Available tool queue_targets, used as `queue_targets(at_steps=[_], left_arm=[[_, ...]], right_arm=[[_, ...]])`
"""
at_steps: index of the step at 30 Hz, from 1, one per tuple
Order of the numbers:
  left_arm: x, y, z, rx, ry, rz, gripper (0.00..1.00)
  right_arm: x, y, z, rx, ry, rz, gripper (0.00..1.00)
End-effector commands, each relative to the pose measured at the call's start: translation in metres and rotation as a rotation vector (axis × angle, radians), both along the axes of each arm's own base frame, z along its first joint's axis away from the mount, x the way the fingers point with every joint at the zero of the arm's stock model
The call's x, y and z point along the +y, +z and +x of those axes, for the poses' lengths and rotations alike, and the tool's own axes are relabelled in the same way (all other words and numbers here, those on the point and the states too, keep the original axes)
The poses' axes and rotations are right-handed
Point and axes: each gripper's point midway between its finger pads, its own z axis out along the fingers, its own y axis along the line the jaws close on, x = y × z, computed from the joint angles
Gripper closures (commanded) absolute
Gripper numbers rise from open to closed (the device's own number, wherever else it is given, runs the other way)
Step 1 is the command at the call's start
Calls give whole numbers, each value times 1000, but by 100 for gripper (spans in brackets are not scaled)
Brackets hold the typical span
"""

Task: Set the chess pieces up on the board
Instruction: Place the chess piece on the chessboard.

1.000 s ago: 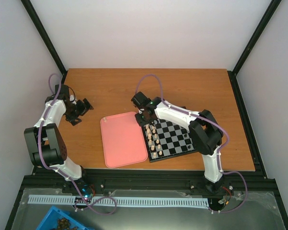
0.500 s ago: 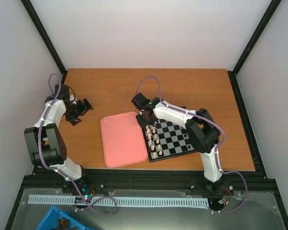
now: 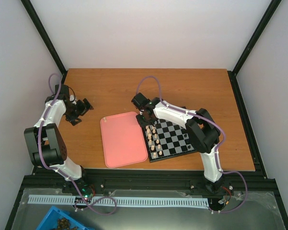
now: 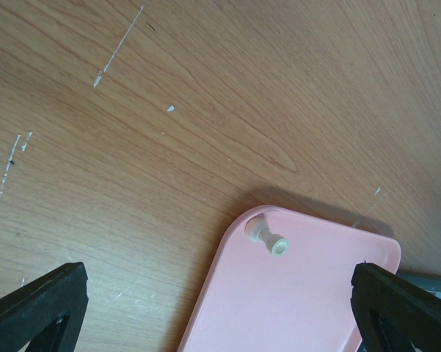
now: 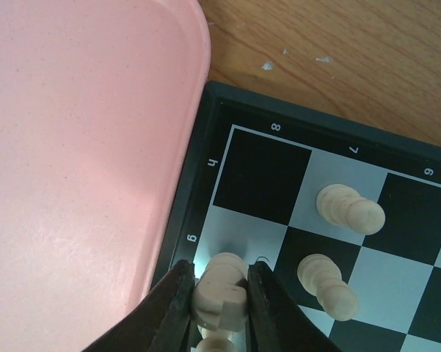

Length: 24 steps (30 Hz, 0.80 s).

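Note:
The board [image 3: 175, 155] lies right of centre, with cream chess pieces [image 3: 154, 139] in two columns along its left side. My right gripper [image 3: 147, 125] is down at the board's far-left corner. In the right wrist view its fingers [image 5: 175, 302] are shut on a cream chess piece [image 5: 221, 290] that stands on a white edge square. Two cream pawns [image 5: 350, 207] stand one column further in. One cream piece [image 4: 268, 238] lies on its side in a corner of the pink tray [image 4: 301, 293]. My left gripper [image 4: 216, 301] hangs open left of that corner.
The pink tray [image 3: 122, 139] touches the board's left rim [image 5: 198, 213]. Dark pieces [image 3: 186, 139] stand at the board's right side. My left gripper [image 3: 81, 109] is left of the tray over bare wood. A blue bin [image 3: 62, 221] sits below the table's near edge.
The right gripper has shifted slightly left and down onto the board's corner. Its jaws have eased a touch. The left arm has not moved.

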Motion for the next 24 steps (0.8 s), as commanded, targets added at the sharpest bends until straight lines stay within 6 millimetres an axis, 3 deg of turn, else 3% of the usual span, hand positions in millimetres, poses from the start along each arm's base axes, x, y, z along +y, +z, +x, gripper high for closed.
queue_targets(at_steps=[1,8,13,19,24], left_arm=[[2,11,1,-38,-14,15,0],[1,12,1,-40,-14,14,0],[1,12,1,-40,-14,14,0],[1,13,1,-44,-18,15,0],[-1,18,-2,-64,-30,15,0]], right_arm=[[-1,1,8,-13,-14,-4,79],[2,10,7,-21,1,16,74],[5,26,8,-44,8,49,72],[5,65,15,-113,-2,83,67],[-1,99,22,-187,-13,81,52]])
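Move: The pale chess piece still stands between the right fingertips, on the corner file's second square from the far end (g8), with the square's surface roughly 3 cm below the hand. The next pale piece stands some 3 cm nearer the base and 1 cm to the right; one pawn is about 3 cm to the right and level, another 3 cm ahead and 2 cm to the right. From the left hand, the held piece lies about 27 cm right and 3 cm back. The pale chess piece on g8 is let go by the right hand: the fingers ease apart from their narrow grip while the hand stays in place over the square. Then the hand lifts quickly, about 4.5 cm up with only a slight tilt, clear of the piece, its fingers spreading further between tray edge and pawns. ##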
